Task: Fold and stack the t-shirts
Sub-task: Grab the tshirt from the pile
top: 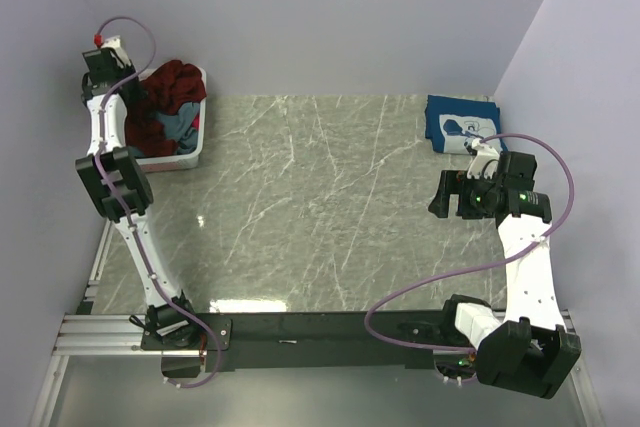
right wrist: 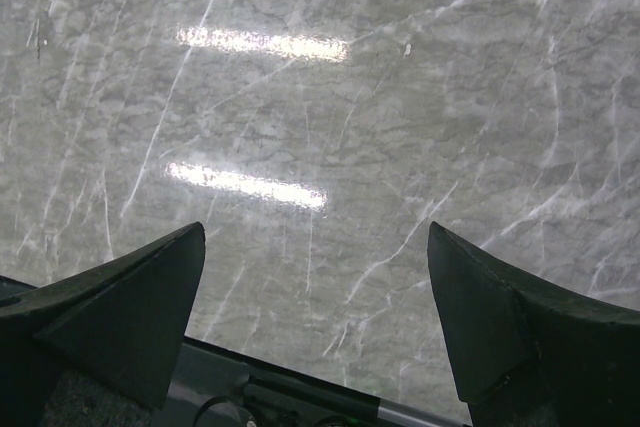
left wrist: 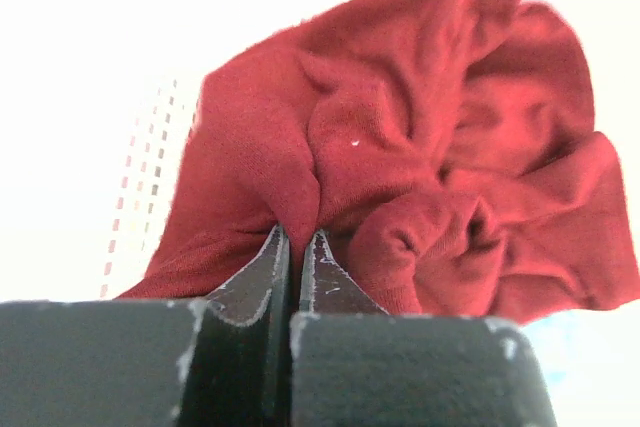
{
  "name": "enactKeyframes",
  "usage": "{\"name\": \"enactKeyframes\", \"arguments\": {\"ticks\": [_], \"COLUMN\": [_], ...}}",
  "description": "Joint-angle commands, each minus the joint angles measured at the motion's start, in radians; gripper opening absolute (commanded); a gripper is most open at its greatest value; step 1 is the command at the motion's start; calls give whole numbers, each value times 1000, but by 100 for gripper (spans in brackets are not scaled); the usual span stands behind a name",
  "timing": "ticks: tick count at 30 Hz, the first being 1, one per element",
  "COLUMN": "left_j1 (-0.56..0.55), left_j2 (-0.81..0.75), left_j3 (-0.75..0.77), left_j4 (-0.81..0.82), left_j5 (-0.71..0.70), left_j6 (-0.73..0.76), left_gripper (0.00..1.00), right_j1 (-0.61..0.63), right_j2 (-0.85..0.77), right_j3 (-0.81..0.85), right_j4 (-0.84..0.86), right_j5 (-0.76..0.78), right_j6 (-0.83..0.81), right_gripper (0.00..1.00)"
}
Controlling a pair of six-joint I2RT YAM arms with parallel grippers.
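Note:
A crumpled maroon t-shirt (top: 176,84) fills the white lattice basket (top: 196,151) at the far left of the table, with a grey-blue t-shirt (top: 180,129) under it. My left gripper (top: 133,87) reaches into the basket. In the left wrist view the left gripper (left wrist: 296,235) is shut on a fold of the maroon t-shirt (left wrist: 400,147). A folded navy t-shirt (top: 458,117) with a white print lies at the far right. My right gripper (top: 446,197) hovers just in front of it, over the table. The right gripper (right wrist: 315,232) is open and holds nothing.
The grey marble table (top: 320,207) spreads between the arms. The basket's lattice wall (left wrist: 140,187) shows left of the maroon cloth. Walls close in behind and on both sides. The black mounting rail (top: 320,332) runs along the near edge.

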Motion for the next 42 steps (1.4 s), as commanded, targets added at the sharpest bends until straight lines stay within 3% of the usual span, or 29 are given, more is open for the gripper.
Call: {"name": "enactKeyframes", "arguments": {"ticks": [1, 11, 18, 31, 42], "left_j1": [6, 5, -18, -325, -443], "left_j2": [-166, -302, -462, -739, -770], "left_j3": [56, 120, 125, 108, 140], "left_j4": [99, 134, 134, 177, 274], "left_j5": [3, 16, 153, 187, 308], "left_j6": [-3, 27, -29, -38, -338], "left_gripper": [0, 0, 0, 0, 1], "right_j1": [-2, -4, -2, -2, -4], "right_j2": [-8, -22, -31, -68, -83], "right_j3": [-3, 0, -1, -4, -11], "right_j4": [30, 29, 30, 35, 44], "right_j5": [-14, -22, -29, -30, -23], "right_j6": [5, 3, 5, 10, 17], "right_gripper": [98, 98, 98, 98, 98]}}
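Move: The left hand already pinches the dark red t-shirt in the basket; its bulk spreads about 8 cm to the right, level ahead and some 3 cm lower. The blue-grey shirt lies roughly 15 cm right and 9 cm back, 6 cm below. The open table middle is around 50 cm right, 32 cm back and 16 cm below; from the idle right hand it is about 35 cm left, 5 cm ahead, 16 cm below. Left hand hauls the pinched red t-shirt some 50 cm up, later also right and back, fingers tipping up. ##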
